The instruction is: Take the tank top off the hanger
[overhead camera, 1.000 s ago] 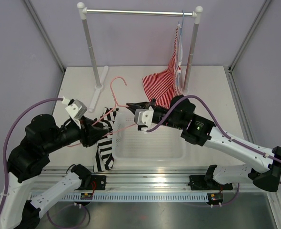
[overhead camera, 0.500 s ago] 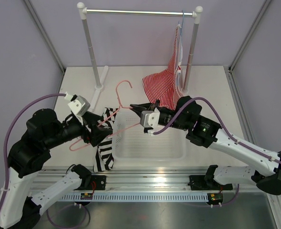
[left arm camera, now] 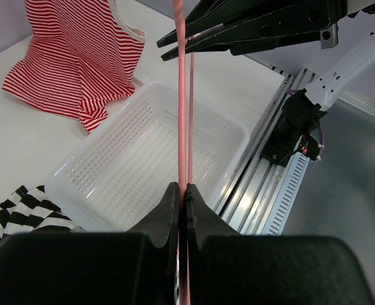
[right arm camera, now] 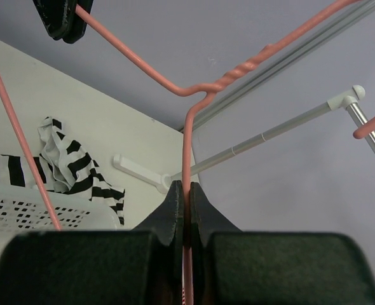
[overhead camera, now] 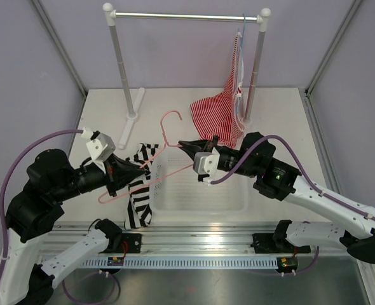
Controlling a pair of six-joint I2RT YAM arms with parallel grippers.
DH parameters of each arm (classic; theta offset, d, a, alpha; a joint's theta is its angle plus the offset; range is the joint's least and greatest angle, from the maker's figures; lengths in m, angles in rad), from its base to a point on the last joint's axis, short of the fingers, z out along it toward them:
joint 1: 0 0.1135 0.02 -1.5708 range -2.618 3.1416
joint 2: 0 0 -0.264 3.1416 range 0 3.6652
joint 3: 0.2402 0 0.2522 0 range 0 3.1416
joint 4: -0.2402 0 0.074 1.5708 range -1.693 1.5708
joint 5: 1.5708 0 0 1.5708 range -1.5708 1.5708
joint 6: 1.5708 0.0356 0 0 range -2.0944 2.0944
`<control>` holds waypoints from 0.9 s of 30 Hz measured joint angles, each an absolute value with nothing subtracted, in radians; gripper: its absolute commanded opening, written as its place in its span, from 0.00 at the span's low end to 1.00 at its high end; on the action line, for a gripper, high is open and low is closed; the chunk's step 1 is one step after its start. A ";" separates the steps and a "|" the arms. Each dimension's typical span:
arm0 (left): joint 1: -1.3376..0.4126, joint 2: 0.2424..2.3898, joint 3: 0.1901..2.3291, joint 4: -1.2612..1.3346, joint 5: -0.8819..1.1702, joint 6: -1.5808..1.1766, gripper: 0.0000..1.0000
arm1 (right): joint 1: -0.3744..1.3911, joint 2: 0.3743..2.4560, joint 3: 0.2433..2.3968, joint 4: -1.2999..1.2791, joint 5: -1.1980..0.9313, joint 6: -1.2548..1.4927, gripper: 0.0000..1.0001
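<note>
The pink wire hanger (overhead camera: pixel 163 127) is held in the air over the basket's left end by both grippers. My left gripper (overhead camera: pixel 138 170) is shut on one of its wires, seen in the left wrist view (left arm camera: pixel 182 190) round the hanger (left arm camera: pixel 182 95). My right gripper (overhead camera: pixel 182 145) is shut on the wire below the twisted neck (right arm camera: pixel 184 187), on the hanger (right arm camera: pixel 187 140). The black-and-white striped tank top (overhead camera: pixel 138 203) lies crumpled on the table beside the basket's left side, below the hanger, and shows in both wrist views (left arm camera: pixel 22 206) (right arm camera: pixel 73 166). I cannot tell whether it still touches the wire.
A white perforated basket (overhead camera: pixel 241 194) stands at the near middle of the table. A red-and-white striped top (overhead camera: pixel 216 111) hangs from a pale blue hanger (overhead camera: pixel 241 38) on the clothes rail (overhead camera: pixel 187 16). The rail's left post (overhead camera: pixel 121 63) stands behind the pink hanger.
The right gripper has carried the hanger to the right, its hook shifting right. The right arm drew back rightward. The tank top stays on the table beside the basket.
</note>
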State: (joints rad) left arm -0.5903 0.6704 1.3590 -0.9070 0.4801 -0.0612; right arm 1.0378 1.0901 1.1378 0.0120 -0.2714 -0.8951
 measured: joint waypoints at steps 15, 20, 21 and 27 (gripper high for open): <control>-0.592 0.618 1.338 -0.888 0.271 -0.086 0.00 | 1.037 1.091 1.101 0.162 -0.193 -0.837 0.99; -0.591 0.630 1.365 -0.903 0.065 -0.112 0.00 | 1.037 1.095 1.101 0.176 -0.108 -0.778 0.99; -0.592 0.644 1.383 -0.910 0.015 -0.117 0.00 | 1.037 1.092 1.102 0.175 -0.086 -0.756 0.99; -0.592 0.785 1.480 -0.868 -0.233 -0.128 0.00 | 1.037 1.000 1.106 0.122 0.072 -0.565 0.99</control>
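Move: The pink hanger is already pinched in both hands. From the left hand, the rack's rail has its middle about 48 cm ahead, 13 cm to the right and 8 cm higher; the striped tank top lies some 15 cm ahead, 7 cm left and 37 cm below, the white basket 16 cm ahead, 16 cm right and 35 cm below. From the right hand, the rail's middle is roughly 44 cm ahead, 3 cm right and 7 cm up. The hanger passes wholly to the left hand: the right fingers open wide and let go of it, and that hand draws off about 5 cm to the right, also rising and edging forward, its fingertips tilting up. Still pinching the hanger, the left hand speeds up forward and left, some 12 cm in all and slightly up, towards the rack's left side, turning about 40 degrees counter-clockwise. ##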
